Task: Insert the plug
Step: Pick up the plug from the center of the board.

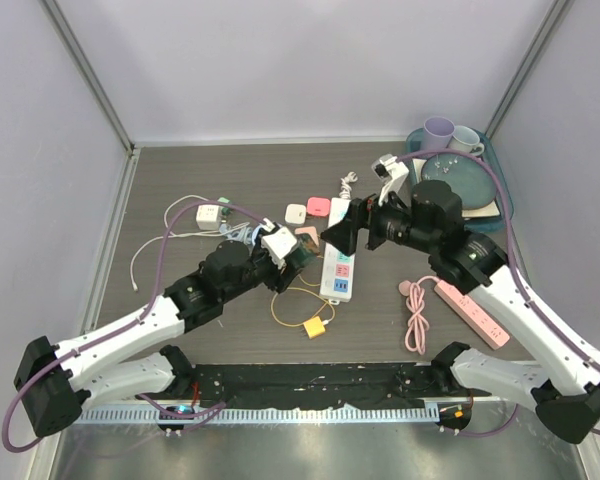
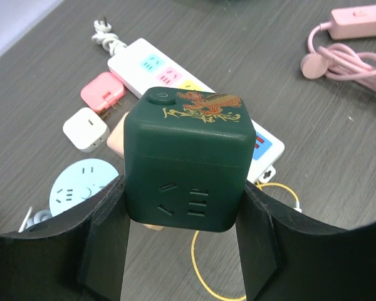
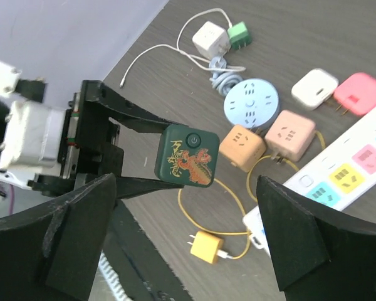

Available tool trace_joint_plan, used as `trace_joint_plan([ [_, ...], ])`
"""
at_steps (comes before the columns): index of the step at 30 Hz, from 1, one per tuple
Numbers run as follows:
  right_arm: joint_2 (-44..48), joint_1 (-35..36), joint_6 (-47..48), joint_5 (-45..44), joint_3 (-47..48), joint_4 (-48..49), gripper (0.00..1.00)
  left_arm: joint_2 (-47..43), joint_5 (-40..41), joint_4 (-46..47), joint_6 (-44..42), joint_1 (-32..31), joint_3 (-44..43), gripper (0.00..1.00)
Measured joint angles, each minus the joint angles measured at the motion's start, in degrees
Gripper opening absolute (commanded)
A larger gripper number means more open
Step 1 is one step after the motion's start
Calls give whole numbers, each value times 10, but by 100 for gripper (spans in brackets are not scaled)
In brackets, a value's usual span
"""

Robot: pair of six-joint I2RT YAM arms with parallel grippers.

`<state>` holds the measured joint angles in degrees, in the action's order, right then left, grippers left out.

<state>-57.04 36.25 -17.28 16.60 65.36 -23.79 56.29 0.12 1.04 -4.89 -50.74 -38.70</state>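
Observation:
My left gripper (image 2: 185, 216) is shut on a dark green cube socket (image 2: 188, 157) with a gold and red dragon and a power button on top. It holds the cube above the table, with one socket face turned toward the left wrist camera. My right gripper (image 3: 187, 195) is open wide with nothing between its fingers. The green cube (image 3: 187, 155) hangs a little beyond them. In the top view the right gripper (image 1: 340, 232) sits just right of the cube (image 1: 298, 258). A yellow plug (image 3: 207, 246) on a yellow cable lies on the table below; neither gripper holds a plug.
A white power strip (image 1: 338, 265) lies mid-table, with orange (image 3: 241, 146) and pink (image 3: 290, 136) cube sockets, a round blue socket (image 3: 252, 100), and white (image 3: 314, 88) and pink (image 3: 360, 93) adapters beside it. A pink strip (image 1: 472, 313) with coiled cable lies right. A tray (image 1: 500, 195) of cups stands back right.

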Motion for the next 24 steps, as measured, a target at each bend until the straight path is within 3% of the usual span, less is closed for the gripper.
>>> trace_joint_plan([
  [5,-63,0,-66,12,1,-2,100,2,17,33,0,-10,1,0],
  [14,-140,0,-100,42,17,-5,97,31,26,65,0,-24,1,0],
  [20,-166,0,-101,57,18,-2,83,45,33,90,0,-29,1,0],
  [24,-184,0,-101,66,18,-2,67,55,35,100,2,-30,1,0],
])
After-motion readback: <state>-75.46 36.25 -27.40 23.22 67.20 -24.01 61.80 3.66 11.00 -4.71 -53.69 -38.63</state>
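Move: The green plug, pinched in the left hand's fingertips barely 1 cm beyond its hand point, hangs about 8 cm left, 2 cm ahead and 11 cm below the empty right hand. On the table about 30 cm below the right hand, the orange cube plug lies some 7 cm ahead and 12 cm left, the pink cube plug about 13 cm ahead and 8 cm left. The white power strip's middle is roughly 10 cm straight ahead. The wide-open right hand sinks about 9 cm while moving 5 cm left and slightly forward, its fingers tipping some 20 degrees further down, to bring them to either side of the green plug, and near the end they start to close, still wider than the plug. The left hand keeps its pinch on the plug and carries it about 2.5 cm right towards the incoming fingers, tilting only a few degrees. ##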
